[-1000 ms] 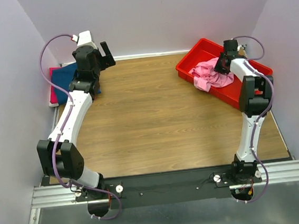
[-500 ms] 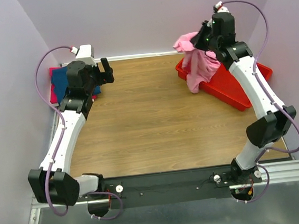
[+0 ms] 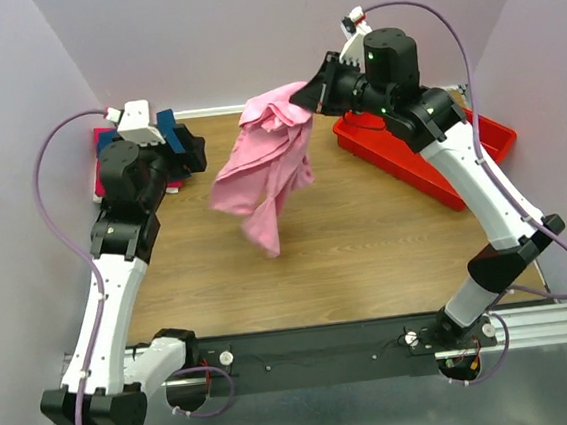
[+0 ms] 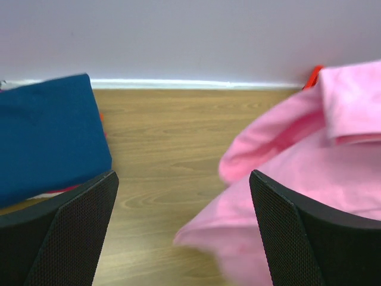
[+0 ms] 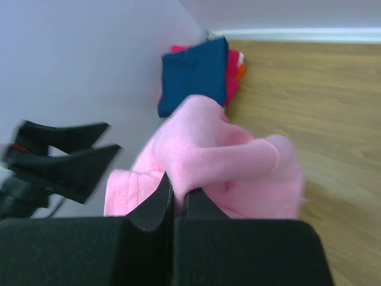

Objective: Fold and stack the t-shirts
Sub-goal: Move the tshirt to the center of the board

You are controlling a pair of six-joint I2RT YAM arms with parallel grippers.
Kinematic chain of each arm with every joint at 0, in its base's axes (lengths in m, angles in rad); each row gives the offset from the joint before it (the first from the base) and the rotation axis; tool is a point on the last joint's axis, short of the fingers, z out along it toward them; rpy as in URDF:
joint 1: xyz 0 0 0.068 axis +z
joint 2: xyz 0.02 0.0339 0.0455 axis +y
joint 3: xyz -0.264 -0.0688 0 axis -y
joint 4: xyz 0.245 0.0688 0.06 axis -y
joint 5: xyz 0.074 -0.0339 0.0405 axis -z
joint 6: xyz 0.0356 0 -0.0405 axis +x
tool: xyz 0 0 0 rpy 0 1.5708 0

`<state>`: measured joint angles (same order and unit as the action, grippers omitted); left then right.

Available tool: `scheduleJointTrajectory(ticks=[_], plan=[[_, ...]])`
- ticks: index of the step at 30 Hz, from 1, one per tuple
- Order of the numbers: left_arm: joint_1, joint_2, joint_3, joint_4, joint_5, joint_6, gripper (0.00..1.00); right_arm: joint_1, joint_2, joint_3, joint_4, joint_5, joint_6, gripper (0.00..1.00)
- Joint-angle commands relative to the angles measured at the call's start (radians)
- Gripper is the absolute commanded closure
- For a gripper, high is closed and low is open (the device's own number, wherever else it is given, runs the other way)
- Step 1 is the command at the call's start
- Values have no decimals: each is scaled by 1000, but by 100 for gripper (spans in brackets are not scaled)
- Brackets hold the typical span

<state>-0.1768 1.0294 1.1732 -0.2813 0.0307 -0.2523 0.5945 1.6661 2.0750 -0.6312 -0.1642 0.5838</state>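
Observation:
A light pink t-shirt [image 3: 264, 169] hangs in the air over the middle of the table, bunched and trailing down. My right gripper [image 3: 305, 98] is shut on its upper edge, with pink cloth [image 5: 202, 149] pinched between the fingers. A folded navy blue t-shirt [image 4: 47, 140] lies on a red-magenta one [image 5: 233, 74] at the back left corner. My left gripper [image 3: 192, 146] stands open beside that stack, nothing between its fingers [image 4: 80, 220], and the pink t-shirt [image 4: 309, 173] hangs just to its right.
A red plastic tray [image 3: 430, 163] sits at the back right, partly behind the right arm. Walls close in the table at the back and both sides. Bare wooden tabletop [image 3: 347, 247] lies under the hanging shirt.
My right arm lifted the pink t-shirt out of the red tray and carried it left over the table's middle. My left arm drew back and turned a little, gripper still open.

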Motion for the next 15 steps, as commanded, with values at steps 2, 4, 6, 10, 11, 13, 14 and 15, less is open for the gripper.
scheduleJointTrajectory(ticks=[2,4,6,10,11,13,14,15], plan=[[0,-55,-1,-59,-60,-13,2,-2,-149,-244,-10,78,34,93],[0,-52,0,-111,-80,-5,2,-4,-253,-471,-13,292,89,66],[2,-51,-12,-140,-81,-4,2,-5,-319,-614,-15,452,131,30],[0,-55,-81,-211,-37,-24,2,-5,-370,-805,-16,448,79,0],[0,-58,-117,-220,-5,-31,2,-7,-367,-843,-15,419,67,0],[0,-49,-154,-254,21,-57,2,-5,-342,-877,-15,390,45,0],[0,-43,-187,-265,26,-67,2,-5,-333,-880,-15,350,31,1],[0,-35,-207,-277,32,-77,3,-5,-321,-882,-7,333,18,2]])
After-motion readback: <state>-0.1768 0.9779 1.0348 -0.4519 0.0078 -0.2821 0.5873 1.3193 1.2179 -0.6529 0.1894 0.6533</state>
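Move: The pink t-shirt hangs pinched in the right fingers, its middle some 18 cm below them, 12 cm to the left and 5 cm back. The board's center is about 43 cm below this hand, level fore and aft and 2 cm to the left. The red bin lies 18 cm ahead and 37 cm to the right, the blue folded shirt 21 cm ahead and 51 cm to the left, both 40 cm lower. From the left hand, the board's center is about 38 cm right, 1 cm ahead and 35 cm down. The pink t-shirt is let go over the board as the right hand sinks some 23 cm, swinging about 11 cm right and a little back; its fingers spread from shut to wide early in the descent while the wrist tips down and turns clockwise. The open left hand rises slightly, then drops towards the board, easing back and tipping down. ##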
